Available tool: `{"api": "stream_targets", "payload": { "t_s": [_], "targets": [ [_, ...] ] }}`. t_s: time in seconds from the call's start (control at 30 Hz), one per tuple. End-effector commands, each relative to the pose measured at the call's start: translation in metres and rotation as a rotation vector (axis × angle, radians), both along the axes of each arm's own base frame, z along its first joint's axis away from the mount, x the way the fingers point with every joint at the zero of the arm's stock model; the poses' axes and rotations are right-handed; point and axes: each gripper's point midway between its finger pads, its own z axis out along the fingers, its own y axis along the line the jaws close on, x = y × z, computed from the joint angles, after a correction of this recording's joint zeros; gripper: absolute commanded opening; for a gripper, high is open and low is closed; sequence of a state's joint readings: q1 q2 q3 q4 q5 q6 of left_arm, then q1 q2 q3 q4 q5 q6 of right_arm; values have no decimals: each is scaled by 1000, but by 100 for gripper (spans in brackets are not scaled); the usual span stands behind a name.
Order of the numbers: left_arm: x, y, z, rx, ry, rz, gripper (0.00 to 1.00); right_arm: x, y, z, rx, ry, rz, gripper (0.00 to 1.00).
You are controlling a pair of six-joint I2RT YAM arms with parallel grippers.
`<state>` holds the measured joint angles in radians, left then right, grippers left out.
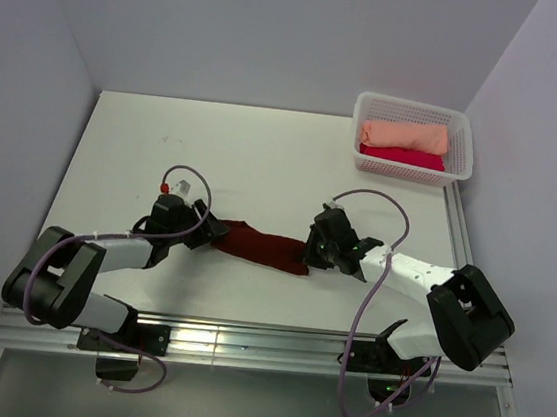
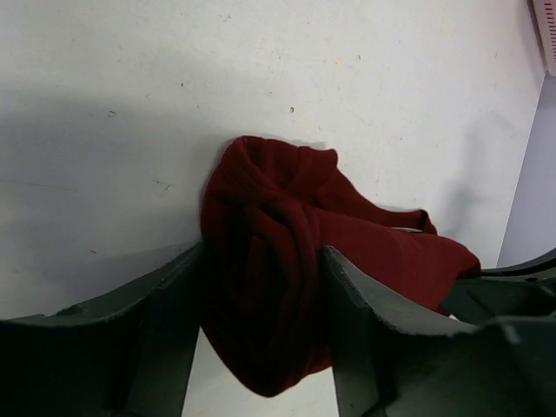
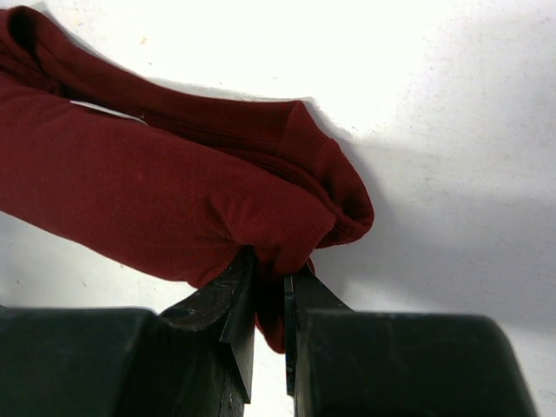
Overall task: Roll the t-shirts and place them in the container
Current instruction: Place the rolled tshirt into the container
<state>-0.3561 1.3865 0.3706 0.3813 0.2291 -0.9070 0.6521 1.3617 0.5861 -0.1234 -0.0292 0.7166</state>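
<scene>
A dark maroon t-shirt, rolled into a long bundle, lies on the white table between my two grippers. My left gripper is at its left end, and in the left wrist view the bunched end of the maroon t-shirt fills the gap between the two fingers. My right gripper is shut on a fold at the right end of the maroon t-shirt. A peach t-shirt and a crimson t-shirt lie rolled in the basket.
A white mesh basket stands at the far right corner of the table, against the right wall. Grey walls close the table at the back and both sides. A metal rail runs along the near edge.
</scene>
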Motion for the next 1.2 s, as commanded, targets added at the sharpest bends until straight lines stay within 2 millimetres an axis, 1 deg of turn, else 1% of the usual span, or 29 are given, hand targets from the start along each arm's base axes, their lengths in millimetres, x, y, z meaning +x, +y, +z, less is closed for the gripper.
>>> {"api": "stream_targets", "payload": {
  "t_s": [0.0,0.03,0.07,0.1,0.17,0.2,0.23,0.27,0.33,0.4,0.43,0.5,0.53,0.57,0.6,0.67,0.7,0.73,0.77,0.8,0.83,0.87,0.9,1.0,1.07,1.1,1.17],
  "targets": [
    [-27,9,-38,61,147,8,58,-14,-19,-25,-108,72,-3,0],
    [-24,5,-36,51,138,1,53,-14,-19,-25,-109,73,-1,0],
    [-22,2,-36,48,135,0,50,-15,-19,-26,-112,75,4,0],
    [-19,-2,-33,41,129,0,45,-14,-19,-26,-113,72,7,0],
    [-21,-12,-35,59,136,-16,43,-13,-18,-27,-117,73,12,0],
    [-17,-14,-34,69,130,-3,37,-13,-18,-27,-117,75,14,0],
    [-20,-21,-35,74,130,-18,32,-13,-17,-26,-117,74,14,0],
    [-21,-22,-36,75,133,-16,28,-12,-17,-25,-118,71,14,0],
    [-22,-21,-37,87,136,-3,18,-10,-19,-23,-122,60,7,0],
    [-18,-18,-35,112,130,14,0,-8,-21,-19,-130,47,1,0],
    [-17,-13,-34,138,128,35,0,-7,-21,-16,-130,39,-3,0],
    [-12,-11,-26,155,110,47,0,-5,-24,-12,-140,27,-9,0],
    [-15,-11,-23,167,112,47,0,-1,-24,-7,-149,10,-15,0],
    [-11,-8,-20,183,98,67,0,1,-26,-5,-159,4,-18,0],
    [-6,-10,-12,185,79,77,0,3,-26,0,-164,-1,-20,0],
    [-6,-9,-3,210,61,91,0,8,-27,6,-173,-19,-26,0],
    [-3,-13,5,205,46,92,0,11,-25,15,-167,-37,-27,0],
    [-2,-14,12,202,33,94,0,14,-25,19,-167,-46,-30,0],
    [-3,-10,12,222,43,103,0,16,-26,24,-173,-58,-37,0],
    [4,-13,23,217,19,103,0,18,-27,30,-174,-66,-42,0],
    [5,-12,28,223,16,103,0,23,-24,41,-165,-89,-42,0],
    [7,-13,33,224,8,105,0,25,-24,46,-163,-97,-45,0],
    [12,-15,43,225,-6,105,0,30,-23,56,-159,-118,-52,0],
    [21,-18,66,217,-40,113,0,39,-25,71,-151,-142,-65,0],
    [25,-19,78,208,-61,120,0,43,-28,77,-153,-156,-76,0],
    [29,-21,88,202,-78,122,0,46,-28,83,-147,-166,-83,0],
    [32,-23,93,197,-83,122,0,51,-32,88,-142,-173,-94,0]
  ]
}}
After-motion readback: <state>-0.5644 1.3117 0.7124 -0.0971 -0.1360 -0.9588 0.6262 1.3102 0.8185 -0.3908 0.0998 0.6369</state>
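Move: The left end of the rolled t-shirt lies between the left hand's open fingers, its middle some 3 cm to that hand's right, 1 cm ahead and 1 cm lower. The right hand already holds the other end; from it the container stands about 35 cm ahead and 25 cm to the right, its middle slightly higher. Inside it, the red roll lies roughly 30 cm ahead and 24 cm right of the right hand, the pink roll some 35 cm ahead and 24 cm right. Sliding about 2.5 cm to the right and sinking slightly, the left hand shuts its fingers on the near end of the rolled t-shirt, rolling some 10 degrees left side up. The right hand keeps its pinch nearly still; then both hands rise together, speeding up, by about 6 cm with a smaller reach forward towards the container. ##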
